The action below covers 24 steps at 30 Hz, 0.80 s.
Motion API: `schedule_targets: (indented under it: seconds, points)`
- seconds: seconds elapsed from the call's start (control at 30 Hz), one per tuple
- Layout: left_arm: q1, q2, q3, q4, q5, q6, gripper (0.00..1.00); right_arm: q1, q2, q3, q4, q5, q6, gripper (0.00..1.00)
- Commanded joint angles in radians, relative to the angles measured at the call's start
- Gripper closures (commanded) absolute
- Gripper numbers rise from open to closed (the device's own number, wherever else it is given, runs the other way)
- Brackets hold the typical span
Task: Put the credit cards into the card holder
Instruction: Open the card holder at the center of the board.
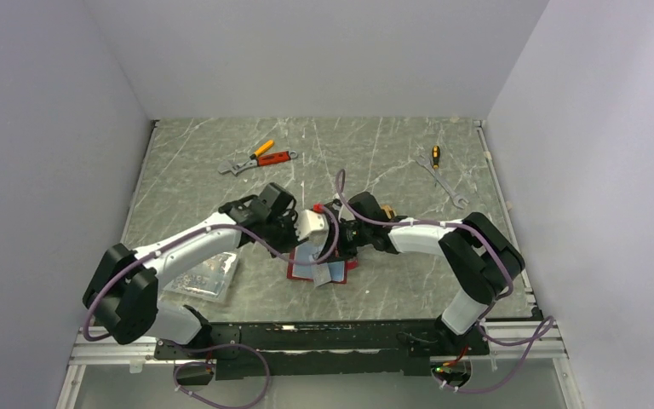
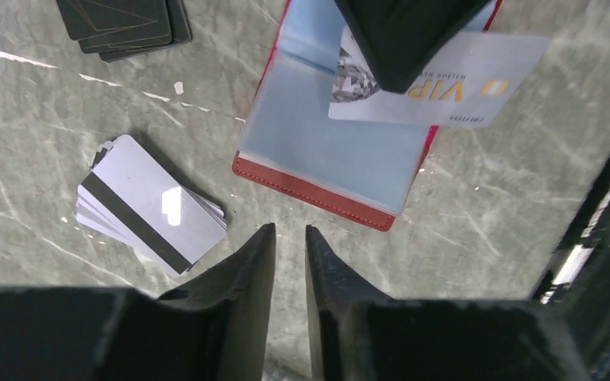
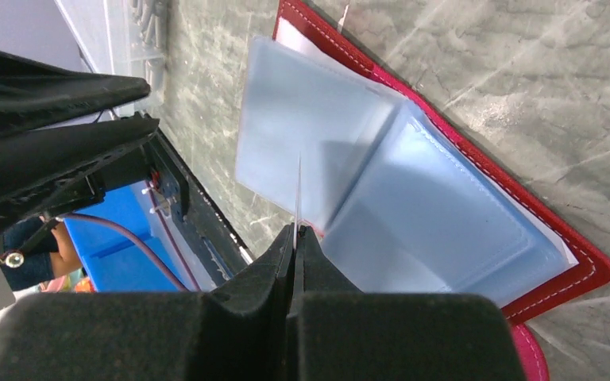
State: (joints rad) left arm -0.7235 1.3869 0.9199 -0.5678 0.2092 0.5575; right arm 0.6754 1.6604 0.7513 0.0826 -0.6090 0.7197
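The card holder (image 2: 326, 151) (image 1: 319, 273) lies open on the table, red with bluish clear sleeves, and shows in the top view under both wrists. My right gripper (image 3: 296, 230) is shut on a silver-white credit card, seen edge-on (image 3: 298, 186), and holds it over the sleeves. The left wrist view shows that card's VIP face (image 2: 461, 95). My left gripper (image 2: 288, 234) hovers just left of the holder's red edge. Its jaws stand a little apart with nothing between them. A stack of silver cards with a dark stripe (image 2: 151, 206) lies behind it.
A flat black stack (image 2: 123, 24) lies to the right of the silver cards. A clear plastic box (image 1: 204, 277) sits by the left arm. Pliers (image 1: 260, 158) lie at the back, with a wrench (image 1: 444, 181) and a screwdriver (image 1: 434, 156) at the back right.
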Motion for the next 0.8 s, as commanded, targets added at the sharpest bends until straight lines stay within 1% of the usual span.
schedule_targets:
  seconds: [0.0,0.03,0.07,0.1,0.17,0.2,0.53,0.6,0.77]
  points:
    - [0.098,0.049,0.088,-0.063,0.220,-0.178,0.68,0.002,0.000,0.035,0.046,-0.005,0.001,1.00]
    - [0.126,0.074,0.102,-0.072,0.248,-0.207,0.59,0.002,-0.002,0.033,0.042,-0.001,-0.001,1.00]
    - [0.156,0.108,0.121,-0.091,0.287,-0.229,0.44,0.001,-0.004,0.031,0.038,0.001,-0.003,1.00]
    - [0.190,0.144,0.144,-0.112,0.330,-0.249,0.32,0.001,-0.007,0.026,0.036,0.002,-0.004,1.00]
    - [0.241,0.223,0.181,-0.155,0.415,-0.283,0.27,-0.003,-0.012,0.014,0.035,0.007,-0.005,1.00]
    - [0.258,0.250,0.189,-0.161,0.437,-0.297,0.24,-0.005,-0.014,0.008,0.036,0.008,-0.006,1.00]
    - [0.274,0.350,0.139,-0.109,0.558,-0.409,0.25,-0.050,-0.016,-0.033,0.037,-0.013,-0.019,1.00]
    - [0.275,0.362,0.125,-0.098,0.550,-0.427,0.25,-0.060,-0.016,-0.045,0.041,-0.016,-0.022,1.00]
    - [0.291,0.372,0.098,-0.101,0.469,-0.454,0.25,-0.089,-0.013,-0.089,0.075,-0.025,-0.014,1.00]
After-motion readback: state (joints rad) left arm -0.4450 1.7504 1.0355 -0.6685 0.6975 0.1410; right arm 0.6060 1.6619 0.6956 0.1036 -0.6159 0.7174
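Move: The open card holder's left edge lies just 2 cm to the left hand's right, about 2 cm back and 6 cm below. From that hand the white cards lie some 7 cm ahead and 1 cm left, the dark cards 10 cm ahead and 10 cm right, all about 6 cm down. The right hand, with a card pinched upright, has the holder's middle level ahead, 1 cm right and 3 cm below; the dark cards lie 12 cm beyond that hand and 1 cm right. The holder's left edge is what the left hand comes down to: that hand opens wide, swings some 2.5 cm forward, then back and down, ending about 4 cm lower while its wrist turns roughly 50 degrees, so the fingers point right and down around the edge. The right hand, still gripping its card, waits, then slides about 2 cm right and sinks over the fold. ##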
